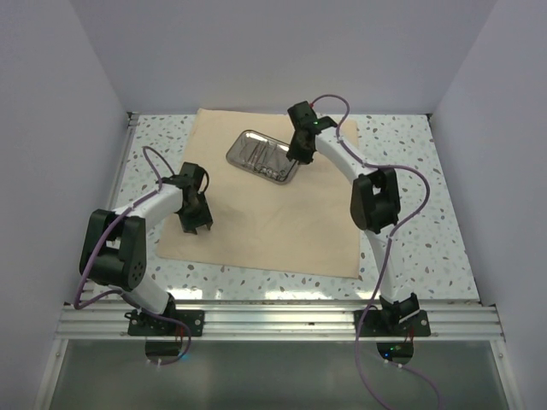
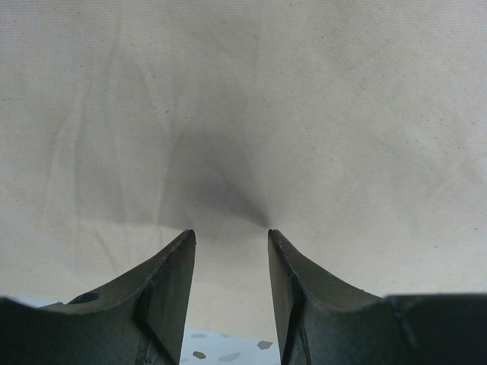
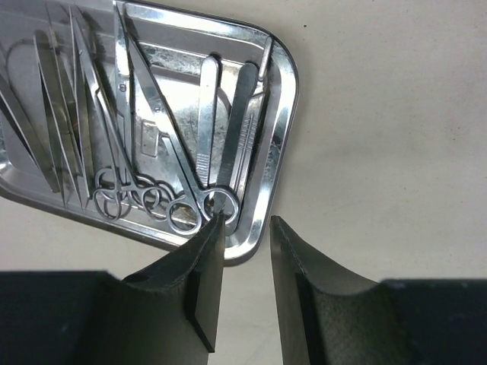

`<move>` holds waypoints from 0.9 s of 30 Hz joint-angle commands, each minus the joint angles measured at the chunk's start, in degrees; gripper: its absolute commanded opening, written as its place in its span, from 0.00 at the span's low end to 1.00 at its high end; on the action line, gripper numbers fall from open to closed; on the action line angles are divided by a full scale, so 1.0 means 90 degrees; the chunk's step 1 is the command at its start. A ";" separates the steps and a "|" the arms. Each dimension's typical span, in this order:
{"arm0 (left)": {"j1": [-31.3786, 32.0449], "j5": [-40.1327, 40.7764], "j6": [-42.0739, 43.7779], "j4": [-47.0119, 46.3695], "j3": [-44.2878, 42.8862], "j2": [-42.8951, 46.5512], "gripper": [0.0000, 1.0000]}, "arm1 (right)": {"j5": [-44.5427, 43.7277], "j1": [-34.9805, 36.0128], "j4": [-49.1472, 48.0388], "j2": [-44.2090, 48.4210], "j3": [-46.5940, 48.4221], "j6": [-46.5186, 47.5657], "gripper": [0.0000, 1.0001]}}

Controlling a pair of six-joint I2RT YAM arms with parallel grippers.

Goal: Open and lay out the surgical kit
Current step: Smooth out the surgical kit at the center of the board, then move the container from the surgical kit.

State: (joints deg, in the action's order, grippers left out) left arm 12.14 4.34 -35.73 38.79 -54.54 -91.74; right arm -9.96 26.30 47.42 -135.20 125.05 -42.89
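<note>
The tan cloth wrap (image 1: 273, 201) lies spread flat on the table. The steel tray (image 1: 262, 156) sits on its far part, with several thin metal instruments (image 1: 261, 155) inside. In the right wrist view the tray's rim (image 3: 283, 114) and the scissors and forceps (image 3: 156, 122) show clearly. My right gripper (image 3: 245, 219) is open and empty, its left finger over the tray's near right corner, the right finger over bare cloth (image 3: 380, 137). My left gripper (image 2: 230, 232) is open and empty, tips pressed down on the cloth (image 2: 243, 91) near its left part (image 1: 195, 224).
The speckled tabletop (image 1: 419, 162) borders the cloth on the left, right and near sides. White walls enclose the left, right and far sides. An aluminium rail (image 1: 282, 320) runs along the near edge.
</note>
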 commanded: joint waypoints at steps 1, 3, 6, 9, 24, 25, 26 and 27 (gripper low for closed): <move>0.0018 0.0045 0.0151 0.0017 -0.0141 0.0067 0.47 | -0.0105 0.0046 0.0307 -0.0329 0.0372 -0.0097 0.34; 0.0018 0.0045 0.0141 0.0007 -0.0131 0.0077 0.47 | -0.0095 0.0065 0.0327 -0.0427 0.0402 -0.0097 0.34; 0.0018 0.0036 0.0151 0.0017 -0.0160 0.0086 0.47 | -0.0105 0.0104 0.0327 -0.0544 0.0402 -0.0107 0.34; 0.0018 0.0045 0.0151 0.0017 -0.0160 0.0116 0.47 | -0.0105 0.0124 0.0337 -0.0691 0.0441 -0.0146 0.34; -0.0011 0.0143 0.0268 0.0134 -0.0170 0.0340 0.47 | -0.0485 0.0290 0.0972 -0.1277 0.1115 0.0195 0.00; -0.0001 0.0143 0.0278 0.0144 -0.0170 0.0360 0.47 | -0.0476 0.0300 0.0971 -0.1248 0.1047 0.0302 0.00; -0.0011 0.0133 0.0278 0.0144 -0.0180 0.0379 0.47 | -0.0466 0.0300 0.1010 -0.1228 0.1027 0.0342 0.00; -0.0011 0.0133 0.0268 0.0153 -0.0170 0.0418 0.47 | -0.0456 0.0300 0.1040 -0.1219 0.1017 0.0362 0.00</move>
State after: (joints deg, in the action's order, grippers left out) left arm 12.14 4.75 -34.70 39.57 -54.54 -90.78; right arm -13.19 28.03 53.60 -145.29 133.82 -42.15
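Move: The right end rim of the instrument tray is almost straight beneath my right hand, about 6 cm down and perhaps 1 cm to the left. From the same hand, the tray's middle lies some 11 cm left and 3 cm ahead, the nearest scissors about 5 cm left and 4 cm ahead, and the cloth's right edge about 22 cm to the right, level. That rim is some 22 cm ahead and 33 cm right of my left hand. I drop my right hand quickly, nearly 6 cm, onto the near part of the tray's right end rim, easing back about 1 cm on the way and tipping slightly. Once down at rim height, I shut the partly open fingers fully, pinching the thin edge between the tips. ##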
